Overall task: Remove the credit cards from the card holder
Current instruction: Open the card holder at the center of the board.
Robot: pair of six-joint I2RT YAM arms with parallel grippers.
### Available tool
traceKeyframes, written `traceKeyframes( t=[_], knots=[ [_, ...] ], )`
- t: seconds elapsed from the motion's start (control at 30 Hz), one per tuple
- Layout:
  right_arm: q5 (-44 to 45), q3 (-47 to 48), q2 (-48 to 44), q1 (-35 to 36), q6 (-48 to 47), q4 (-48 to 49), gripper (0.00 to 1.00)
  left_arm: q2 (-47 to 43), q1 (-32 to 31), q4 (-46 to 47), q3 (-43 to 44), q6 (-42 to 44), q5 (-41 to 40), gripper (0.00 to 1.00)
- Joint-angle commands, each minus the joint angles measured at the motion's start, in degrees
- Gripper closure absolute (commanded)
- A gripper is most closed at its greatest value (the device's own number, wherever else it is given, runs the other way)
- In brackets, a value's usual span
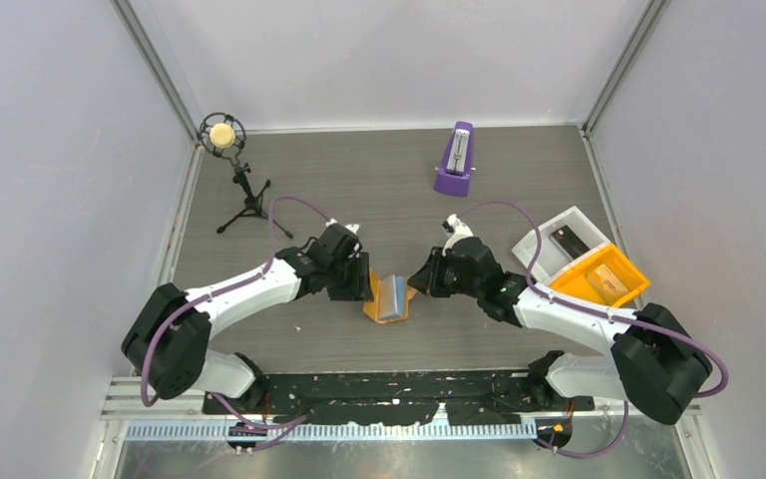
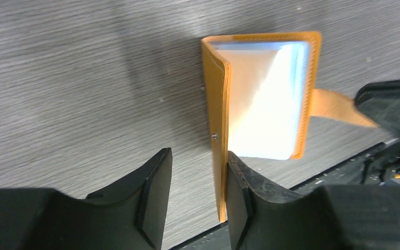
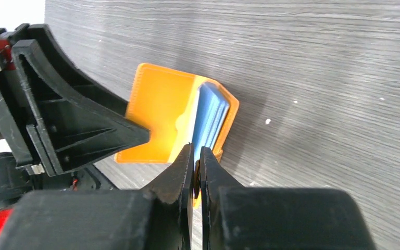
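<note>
The orange card holder (image 1: 371, 307) stands open on its edge at the table's middle, between both arms. Light blue credit cards (image 1: 394, 295) sit stacked in its pockets (image 3: 211, 117), glaring white in the left wrist view (image 2: 263, 104). My left gripper (image 1: 364, 282) straddles the holder's left cover (image 2: 216, 104). The cover rests against the right-hand finger (image 2: 239, 198), with a gap to the other, so the jaws are open (image 2: 198, 159). My right gripper (image 1: 419, 284) is shut (image 3: 197, 151) on the holder's orange snap strap (image 2: 338, 107).
A purple metronome (image 1: 455, 160) stands at the back. A microphone on a small tripod (image 1: 227, 140) is at the back left. On the right are a white bin (image 1: 531, 244) holding a black card and an orange bin (image 1: 574, 284).
</note>
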Motion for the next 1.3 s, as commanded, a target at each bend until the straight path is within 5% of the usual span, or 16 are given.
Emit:
traceKeyframes(
  t=[0.0, 0.13, 0.27, 0.53, 0.8, 1.27],
  knots=[
    [1.8, -1.4, 1.1, -1.3, -3.1, 0.1, 0.94, -2.0, 0.5, -2.7, -2.8, 1.8, -3.4, 0.59],
    [1.9, -2.6, 2.7, -1.4, -3.4, 2.6, 0.89, -1.8, 0.6, -2.0, -5.0, 1.4, -3.4, 0.71],
    [1.6, 0.3, 4.2, -1.8, -5.1, -0.8, 0.68, -2.2, 0.6, 0.2, -6.1, 0.6, -1.0, 0.82],
    [3.0, 7.8, -4.1, -0.3, -2.9, -14.0, 0.37, -3.9, 0.6, 5.0, -9.2, -3.2, 1.1, 0.85],
    [6.1, 9.6, -4.8, 3.7, -0.6, -14.5, 0.35, -3.7, 0.6, 11.2, -12.0, -6.8, 4.8, 1.0],
    [-0.7, 3.7, 7.4, 4.8, 5.1, -0.5, 0.37, -3.9, 0.6, 12.0, -13.3, -7.6, 3.8, 1.0]
  ],
)
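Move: The card holder's half-raised orange cover already stands between the left hand's parted fingers, its middle about 1 cm ahead, 2 cm right and 2 cm below; the clear card sleeves lie some 6 cm right, 1 cm ahead and 3 cm below. The right hand pinches the strap at its fingertips. From it the sleeves are about 4 cm left, 1 cm back and 3 cm below, the cover some 9 cm left, 1 cm back and 2 cm below. Down, left and back by about 5 cm, the left hand draws the raised cover open while its fingers close, then eases 2 cm right and a little back, ending with the cover's edge pinched. The right hand dips 4 cm and opens, letting go of the strap, rises some 9 cm, shifts 3 cm left, then sinks again with fingers spread above the sleeves. ##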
